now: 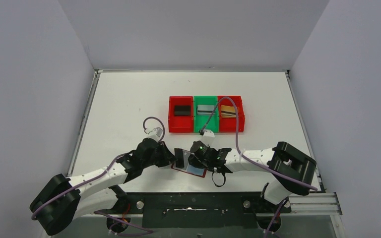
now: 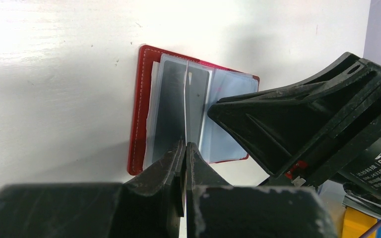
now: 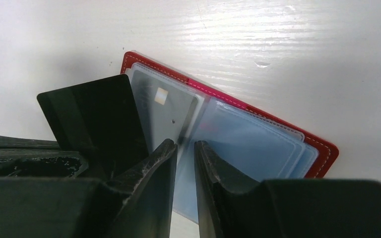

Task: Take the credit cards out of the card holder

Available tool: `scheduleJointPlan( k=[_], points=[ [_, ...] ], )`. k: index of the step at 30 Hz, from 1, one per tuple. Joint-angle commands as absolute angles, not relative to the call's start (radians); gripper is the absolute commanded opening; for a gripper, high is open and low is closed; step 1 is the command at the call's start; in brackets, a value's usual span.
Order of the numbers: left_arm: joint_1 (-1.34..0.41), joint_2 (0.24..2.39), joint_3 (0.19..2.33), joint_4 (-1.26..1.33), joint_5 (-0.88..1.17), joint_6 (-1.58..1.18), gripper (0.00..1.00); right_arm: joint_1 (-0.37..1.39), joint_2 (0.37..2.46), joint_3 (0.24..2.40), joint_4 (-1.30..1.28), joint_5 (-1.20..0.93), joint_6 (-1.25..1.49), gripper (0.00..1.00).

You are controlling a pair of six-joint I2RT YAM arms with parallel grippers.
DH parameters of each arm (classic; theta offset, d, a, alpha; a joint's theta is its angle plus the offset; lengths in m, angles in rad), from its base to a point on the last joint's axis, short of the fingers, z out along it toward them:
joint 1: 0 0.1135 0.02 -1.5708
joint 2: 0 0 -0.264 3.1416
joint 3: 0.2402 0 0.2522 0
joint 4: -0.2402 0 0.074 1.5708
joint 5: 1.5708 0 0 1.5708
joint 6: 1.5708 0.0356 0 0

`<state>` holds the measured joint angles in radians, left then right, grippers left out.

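The dark red card holder (image 1: 202, 173) lies open near the table's front edge, its clear bluish sleeves (image 3: 258, 144) up. My left gripper (image 2: 184, 145) is shut on a black credit card (image 3: 94, 119), which stands on edge over the holder's left page (image 2: 166, 114). Another grey credit card (image 3: 171, 109) sits in a sleeve there. My right gripper (image 3: 183, 144) hovers at the holder's middle fold. Its jaws are a narrow gap apart, and only sleeve shows between them. In the top view the left gripper (image 1: 175, 158) and the right gripper (image 1: 194, 157) meet over the holder.
A row of bins stands mid-table: a red bin (image 1: 171, 121) with a black card, a green bin (image 1: 206, 124) with a silver card, and a red bin (image 1: 240, 119) with a gold card. The right arm's cable (image 1: 236, 134) loops over the bins.
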<state>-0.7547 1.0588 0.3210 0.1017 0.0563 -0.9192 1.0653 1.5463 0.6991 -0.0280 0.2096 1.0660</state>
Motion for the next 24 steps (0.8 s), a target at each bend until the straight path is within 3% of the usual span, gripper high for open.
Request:
scheduleJointPlan(
  k=[1,11,17,24],
  points=[
    [-0.746,1.04,0.328,0.151,0.064,-0.911,0.0,1.08,1.517,0.706,-0.095,0.276,1.098,0.22],
    [-0.742,1.014,0.334,0.154,0.085,-0.904,0.0,1.095,1.423,0.679,-0.045,0.324,1.072,0.24],
    [-0.737,0.969,0.338,0.134,0.087,-0.89,0.0,1.088,1.299,0.591,0.009,0.371,1.067,0.31],
    [-0.722,0.904,0.339,0.119,0.077,-0.89,0.0,1.08,1.111,0.365,0.302,0.328,1.063,0.67]
  ],
)
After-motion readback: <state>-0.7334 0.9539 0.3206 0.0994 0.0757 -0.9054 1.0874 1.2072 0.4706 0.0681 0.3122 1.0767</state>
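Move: The left gripper already pinches the black card, whose middle lies about 3 cm to its right and 1 cm ahead. The card holder's middle is some 8 cm right, 2 cm back and 5 cm below. The left red compartment is about 22 cm ahead and 4 cm right. The right gripper is at the open holder's spine, with the holder's middle 1 cm back and 1 cm below. From the right gripper, the black card is roughly 5 cm left, 1 cm ahead and 2 cm up. Keep the black card pinched and hold the left gripper nearly still at first, then lift it straight up about 3 cm, away from the holder. With the right gripper's fingertips on the holder's middle, ease slightly right and back, then raise it some 4 cm clear while shifting right to about 3.5 cm in all, tilting the fingers up roughly 10 degrees and opening them to a bit over half. ##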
